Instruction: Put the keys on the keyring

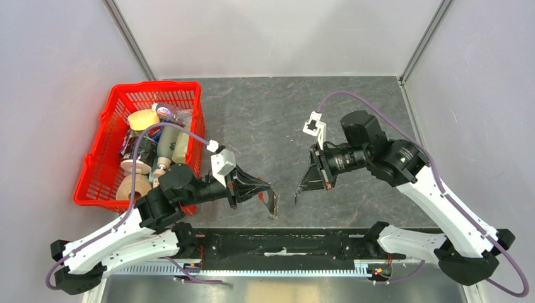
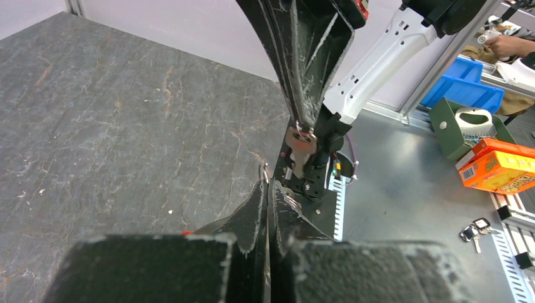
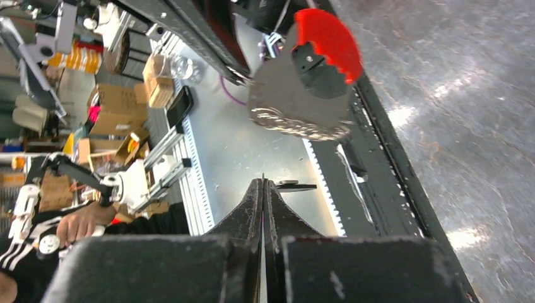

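Note:
My left gripper (image 1: 269, 190) is shut on the keyring (image 1: 272, 206), which hangs below its tips. In the right wrist view the keyring (image 3: 284, 104) is a grey metal oblong with a jagged ringed edge and a red curved strip (image 3: 331, 38), pinched by the left fingers (image 3: 217, 44). In the left wrist view only a thin metal sliver of the keyring (image 2: 265, 172) shows at my left gripper's (image 2: 269, 184) tips. My right gripper (image 1: 298, 197) faces it a short gap away, shut on the keys. The silver key (image 2: 301, 146) dangles under the right gripper's (image 2: 305, 126) tips. In its own view, my right gripper (image 3: 262, 183) shows only a thin edge.
A red basket (image 1: 94, 170) of bottles and jars stands at the left of the table. The black base rail (image 1: 277, 243) runs along the near edge. Beyond the table lie a loose bunch of keys (image 2: 474, 231), an orange box (image 2: 498, 165) and blue bins (image 2: 467, 85).

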Motion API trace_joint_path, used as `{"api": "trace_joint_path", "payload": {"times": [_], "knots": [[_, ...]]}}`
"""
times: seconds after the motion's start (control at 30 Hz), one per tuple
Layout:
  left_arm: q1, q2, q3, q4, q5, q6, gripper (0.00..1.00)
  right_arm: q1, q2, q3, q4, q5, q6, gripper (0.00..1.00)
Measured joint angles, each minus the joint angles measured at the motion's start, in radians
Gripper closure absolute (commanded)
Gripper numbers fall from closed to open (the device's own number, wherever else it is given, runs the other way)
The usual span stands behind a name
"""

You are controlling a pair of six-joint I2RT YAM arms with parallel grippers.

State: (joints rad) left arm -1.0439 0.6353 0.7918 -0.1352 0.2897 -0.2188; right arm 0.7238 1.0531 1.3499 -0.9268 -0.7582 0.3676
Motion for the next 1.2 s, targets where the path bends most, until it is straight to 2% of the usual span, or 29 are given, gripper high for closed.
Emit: {"api": "trace_joint_path", "payload": {"times": [0.2,0.53,0.77,1.2], "knots": [[0.0,0.006,0.0,0.01,0.0,0.023,0.98,0.08,0.078,0.075,0.009,-0.034,-0.001,1.0],[0.0,-0.031,-0.003,0.029,0.0,0.035,0.98,0.114,0.201,0.222,0.022,-0.043,0.014,1.0],[0.0,-0.049,-0.007,0.041,0.001,0.038,0.98,0.142,0.264,0.256,0.029,-0.047,0.029,1.0],[0.0,-0.052,-0.012,0.04,0.002,0.042,0.98,0.158,0.287,0.299,0.046,-0.051,0.048,1.0]]}}
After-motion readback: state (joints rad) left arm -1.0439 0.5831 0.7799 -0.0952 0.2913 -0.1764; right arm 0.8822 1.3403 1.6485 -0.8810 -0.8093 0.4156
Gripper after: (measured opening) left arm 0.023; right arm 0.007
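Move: The wire loop pinched in the left fingertips is about 8 cm to the right hand's left, roughly 1 cm ahead and 2 cm above. Seen from the left hand, the keys in the right fingers hang about 7 cm to its right, some 2 cm back and 4 cm down; the red-gripped steel plate hangs about 4 cm below it, 1 cm ahead and 1 cm right. Closing in on the wire loop, the right hand carries the keys about 7 cm left while climbing some 4 cm, turning roughly 10 degrees counter-clockwise and slowing as it nears the left fingertips. The left hand keeps its pinch and rises about 2 cm, edging slightly left. Both grippers stay shut; whether keys and loop touch can't be seen. ##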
